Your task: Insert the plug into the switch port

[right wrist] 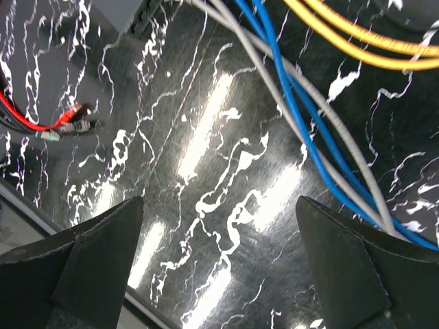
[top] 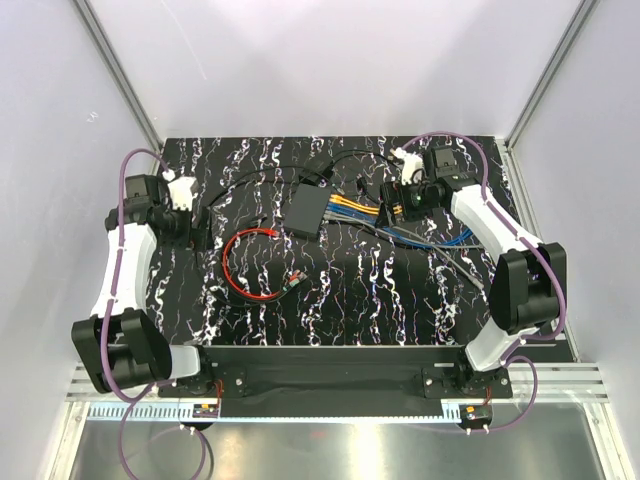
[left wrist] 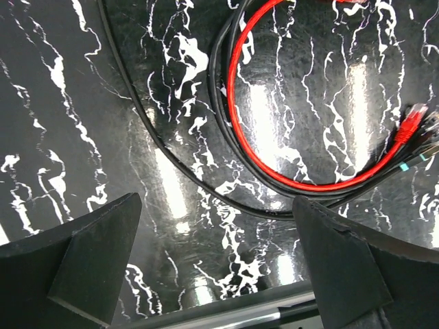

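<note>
The switch [top: 307, 212] is a flat black box lying at the table's back middle; its corner [right wrist: 120, 12] shows in the right wrist view. A red cable [top: 238, 262] loops in front of it, and its red plug [top: 296, 281] lies loose on the table beside a black cable's plug. The same red plug [left wrist: 411, 125] [right wrist: 73, 112] appears in both wrist views. My left gripper [top: 198, 232] [left wrist: 216, 202] hovers open left of the loop, with nothing between its fingers. My right gripper [top: 386, 206] [right wrist: 219, 202] stands open just right of the switch, over some cables.
Yellow cables [top: 348, 205] [right wrist: 357, 38], blue cables [top: 440, 238] [right wrist: 302, 103] and a grey cable [right wrist: 322, 113] run from the switch's right side toward the right arm. Black cables [top: 250, 180] [left wrist: 171, 164] curve across the back and around the red loop. White walls enclose the table.
</note>
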You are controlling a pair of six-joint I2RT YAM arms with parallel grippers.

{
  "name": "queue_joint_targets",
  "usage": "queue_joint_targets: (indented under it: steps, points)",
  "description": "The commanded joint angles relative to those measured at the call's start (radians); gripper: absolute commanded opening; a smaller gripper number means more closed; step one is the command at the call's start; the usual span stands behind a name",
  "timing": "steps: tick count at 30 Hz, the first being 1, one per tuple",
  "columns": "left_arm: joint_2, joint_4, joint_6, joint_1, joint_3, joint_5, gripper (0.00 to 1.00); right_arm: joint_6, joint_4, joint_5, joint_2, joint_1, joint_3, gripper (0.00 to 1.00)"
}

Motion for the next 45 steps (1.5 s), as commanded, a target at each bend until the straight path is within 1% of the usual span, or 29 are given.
queue_joint_targets:
  steps: [1, 3, 6, 10, 11, 12, 14, 15, 16, 18, 20, 21, 22, 23, 24, 26, 27, 28, 29, 31, 32, 34, 35, 36, 37, 38, 41, 42, 45]
  points:
    - [-0.037, 0.031, 0.052, -0.01, 0.046, -0.017, 0.99, 0.012, 0.069, 0.011, -0.047, 0.006, 0.021, 1.0]
    - [-0.014, 0.012, 0.062, -0.013, 0.083, 0.008, 0.99, 0.01, 0.073, 0.005, -0.041, 0.006, 0.031, 1.0]
    - [0.037, -0.012, 0.104, -0.056, 0.138, -0.001, 0.99, 0.004, 0.1, -0.009, -0.043, 0.006, 0.034, 1.0]
    - [0.109, -0.04, 0.166, -0.154, 0.19, -0.023, 0.99, 0.009, 0.14, -0.023, -0.04, 0.006, 0.049, 1.0]
    - [0.121, -0.043, 0.17, -0.168, 0.202, -0.021, 0.99, 0.007, 0.128, -0.014, -0.024, 0.006, 0.064, 1.0]
    - [0.136, -0.047, 0.174, -0.18, 0.212, -0.009, 0.99, 0.001, 0.079, -0.005, -0.012, 0.006, 0.084, 1.0]
    - [0.173, -0.063, 0.194, -0.214, 0.229, 0.014, 0.98, -0.028, 0.007, 0.026, 0.04, 0.004, 0.169, 1.0]
    - [0.185, -0.067, 0.206, -0.214, 0.227, 0.037, 0.97, -0.049, -0.018, 0.043, 0.051, 0.006, 0.187, 1.0]
    - [0.198, -0.07, 0.231, -0.265, 0.223, 0.046, 0.95, -0.058, -0.038, 0.054, 0.055, 0.006, 0.195, 1.0]
    - [0.202, -0.081, 0.292, -0.324, 0.189, 0.075, 0.92, -0.074, -0.047, 0.061, 0.06, 0.006, 0.189, 1.0]
    - [0.193, -0.077, 0.335, -0.359, 0.157, 0.083, 0.91, -0.086, -0.058, 0.042, 0.063, 0.006, 0.176, 1.0]
    - [0.189, -0.08, 0.367, -0.384, 0.123, 0.094, 0.91, -0.088, -0.067, 0.032, 0.063, 0.006, 0.173, 1.0]
    - [0.184, -0.095, 0.44, -0.393, 0.112, 0.109, 0.9, -0.089, -0.073, 0.019, 0.065, 0.006, 0.169, 1.0]
    - [0.175, -0.101, 0.478, -0.399, 0.098, 0.149, 0.88, -0.091, -0.076, 0.012, 0.068, 0.006, 0.169, 1.0]
    - [0.172, -0.107, 0.545, -0.401, 0.078, 0.173, 0.82, -0.089, -0.084, 0.009, 0.072, 0.004, 0.167, 1.0]
    - [0.172, -0.15, 0.616, -0.404, 0.072, 0.235, 0.73, -0.089, -0.095, -0.006, 0.081, 0.007, 0.17, 1.0]
    - [0.17, -0.155, 0.63, -0.418, 0.069, 0.281, 0.67, -0.089, -0.099, -0.011, 0.085, 0.006, 0.17, 1.0]
    - [0.17, -0.155, 0.641, -0.43, 0.051, 0.293, 0.59, -0.088, -0.102, -0.014, 0.088, 0.006, 0.17, 1.0]
    - [0.17, -0.153, 0.642, -0.445, 0.04, 0.296, 0.56, -0.088, -0.104, -0.02, 0.092, 0.006, 0.172, 1.0]
    - [0.179, -0.138, 0.647, -0.484, 0.008, 0.287, 0.54, -0.088, -0.11, -0.026, 0.095, 0.006, 0.176, 1.0]
    - [0.182, -0.129, 0.645, -0.49, 0.0, 0.289, 0.54, -0.086, -0.11, -0.028, 0.095, 0.006, 0.176, 1.0]
    - [0.198, -0.081, 0.625, -0.491, -0.006, 0.286, 0.49, -0.085, -0.111, -0.026, 0.098, 0.006, 0.18, 1.0]
    - [0.202, -0.055, 0.61, -0.491, -0.003, 0.248, 0.46, -0.086, -0.114, -0.024, 0.098, 0.006, 0.18, 1.0]
    - [0.208, -0.031, 0.593, -0.484, 0.005, 0.226, 0.46, -0.088, -0.118, -0.024, 0.101, 0.004, 0.181, 1.0]
    - [0.225, 0.006, 0.57, -0.475, 0.018, 0.206, 0.46, -0.089, -0.119, -0.023, 0.1, 0.006, 0.181, 1.0]
    - [0.237, 0.021, 0.555, -0.465, 0.052, 0.179, 0.43, -0.091, -0.121, -0.023, 0.101, 0.006, 0.181, 1.0]
    - [0.29, 0.06, 0.51, -0.421, 0.118, 0.137, 0.42, -0.091, -0.121, -0.024, 0.106, 0.006, 0.176, 1.0]
    - [0.3, 0.065, 0.524, -0.415, 0.153, 0.126, 0.43, -0.089, -0.121, -0.024, 0.106, 0.006, 0.176, 1.0]
    - [0.349, 0.091, 0.58, -0.415, 0.195, 0.094, 0.43, -0.085, -0.119, -0.029, 0.118, 0.006, 0.176, 1.0]
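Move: The red plug nearest the switch lies about 10 cm ahead of the left hand, 17 cm to its right and 14 cm below; both hands are empty and wide open. From that same hand, the red cable's other plug is about level and 21 cm right, a black plug about 13 cm ahead and 12 cm right, and the dark switch about 16 cm ahead and 23 cm right. From the right hand, the first red plug is some 30 cm left and 2 cm ahead. The left hand first lifts and reaches a few centimetres forward, then sweeps about 15 cm right while sinking and drawing back over the red cable's loop, turning some 60 degrees clockwise and narrowing its fingers to under half open, before it heads about 8 cm forward again towards the red plug nearest the switch, still clear of the table. The right hand stays wide open and empty, rising and reaching forward about 4 cm, then settling most of the way back. ##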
